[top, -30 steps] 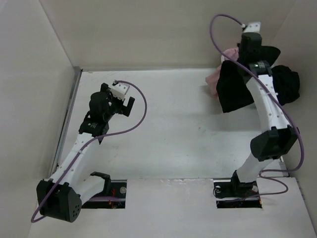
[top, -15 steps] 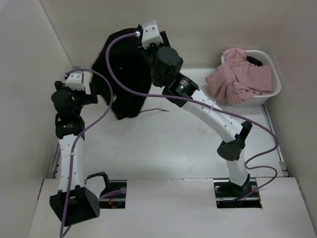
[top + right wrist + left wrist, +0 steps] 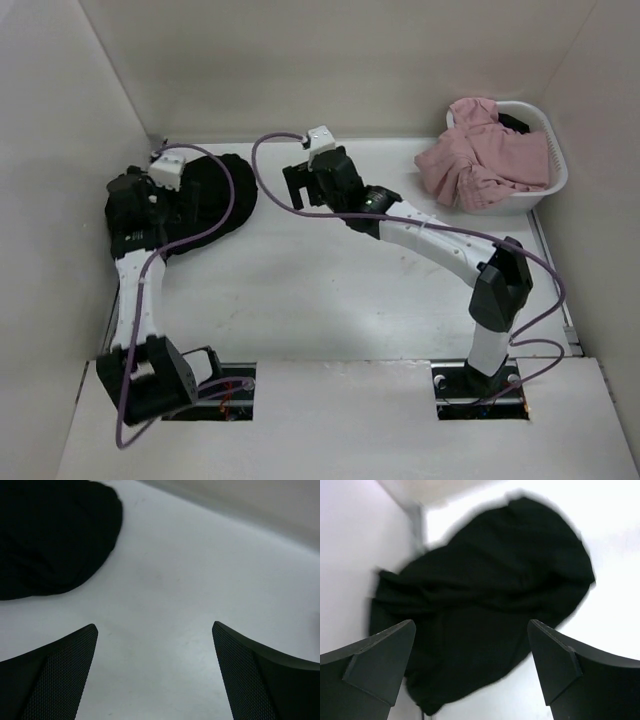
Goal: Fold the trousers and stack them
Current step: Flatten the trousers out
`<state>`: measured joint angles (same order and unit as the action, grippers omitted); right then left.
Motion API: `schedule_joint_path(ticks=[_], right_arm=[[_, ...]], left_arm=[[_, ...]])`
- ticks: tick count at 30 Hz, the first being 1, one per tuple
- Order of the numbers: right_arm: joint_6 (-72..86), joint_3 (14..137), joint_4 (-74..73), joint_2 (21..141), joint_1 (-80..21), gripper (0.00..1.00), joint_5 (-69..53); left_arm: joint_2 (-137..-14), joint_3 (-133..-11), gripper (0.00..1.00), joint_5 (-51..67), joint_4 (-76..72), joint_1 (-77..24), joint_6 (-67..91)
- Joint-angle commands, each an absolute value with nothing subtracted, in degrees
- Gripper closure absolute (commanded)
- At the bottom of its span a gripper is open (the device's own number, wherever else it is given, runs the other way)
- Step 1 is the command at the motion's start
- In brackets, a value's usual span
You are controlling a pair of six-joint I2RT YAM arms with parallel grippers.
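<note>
The black trousers (image 3: pixel 212 200) lie in a crumpled heap on the table at the far left, against the left wall. In the left wrist view the trousers (image 3: pixel 485 605) fill most of the picture, and my left gripper (image 3: pixel 470 660) hangs open above their near edge, holding nothing. My left gripper (image 3: pixel 150 195) sits over the heap's left side in the top view. My right gripper (image 3: pixel 305 185) stands open just right of the heap, over bare table. In the right wrist view my right gripper (image 3: pixel 155 665) is empty, with the trousers (image 3: pixel 55 535) at the upper left.
A white basket (image 3: pixel 553 175) at the far right holds a pink garment (image 3: pixel 480 155) that spills over its left rim. Walls close the table on the left, back and right. The right arm (image 3: pixel 450 245) stretches across the middle of the table.
My right gripper carried the trousers from the basket side across to the far left, then opened and let them drop in a heap. My left arm swung towards the left wall.
</note>
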<state>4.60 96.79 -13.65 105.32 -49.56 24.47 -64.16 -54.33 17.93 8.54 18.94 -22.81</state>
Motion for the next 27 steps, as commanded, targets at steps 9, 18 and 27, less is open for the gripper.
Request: schedule_joint_path(ticks=[9, 18, 27], right_arm=[[30.06, 77.80, -2.11, 93.96, -43.99, 0.00, 6.23], [33.22, 65.67, -1.06, 84.82, -40.74, 0.00, 12.13], [33.49, 57.75, -1.05, 76.03, -34.33, 0.00, 11.52]], left_arm=[[-94.72, -63.18, 0.05, 4.05, 12.22, 3.57, -40.78], [-103.28, -68.55, 0.90, 1.75, 14.23, -1.44, -38.16], [-92.29, -93.48, 1.00, 22.46, 41.72, -9.09, -14.36]])
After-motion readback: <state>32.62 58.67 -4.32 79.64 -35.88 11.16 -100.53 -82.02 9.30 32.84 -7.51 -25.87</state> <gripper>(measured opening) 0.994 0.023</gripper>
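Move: The black trousers lie bunched on the table, their middle about 8 cm ahead of the left gripper, 2 cm to its left and 23 cm below. The part to grasp, toward their right side, is some 7 cm ahead, 7 cm to the right and 22 cm down. From the empty right gripper the trousers' middle is roughly 35 cm left, 4 cm ahead and 23 cm down; the laundry basket is about 47 cm right and 10 cm ahead. Drop the open left gripper about 21 cm onto the right part of the trousers, easing forward and right and tipping the fingers down some 35 degrees. Pinch the cloth shut, then lift it and pull right, about 9 cm each way. Meanwhile draw the open right gripper off to the right, lower and a little back, clear of the trousers, tipping and rolling it. ##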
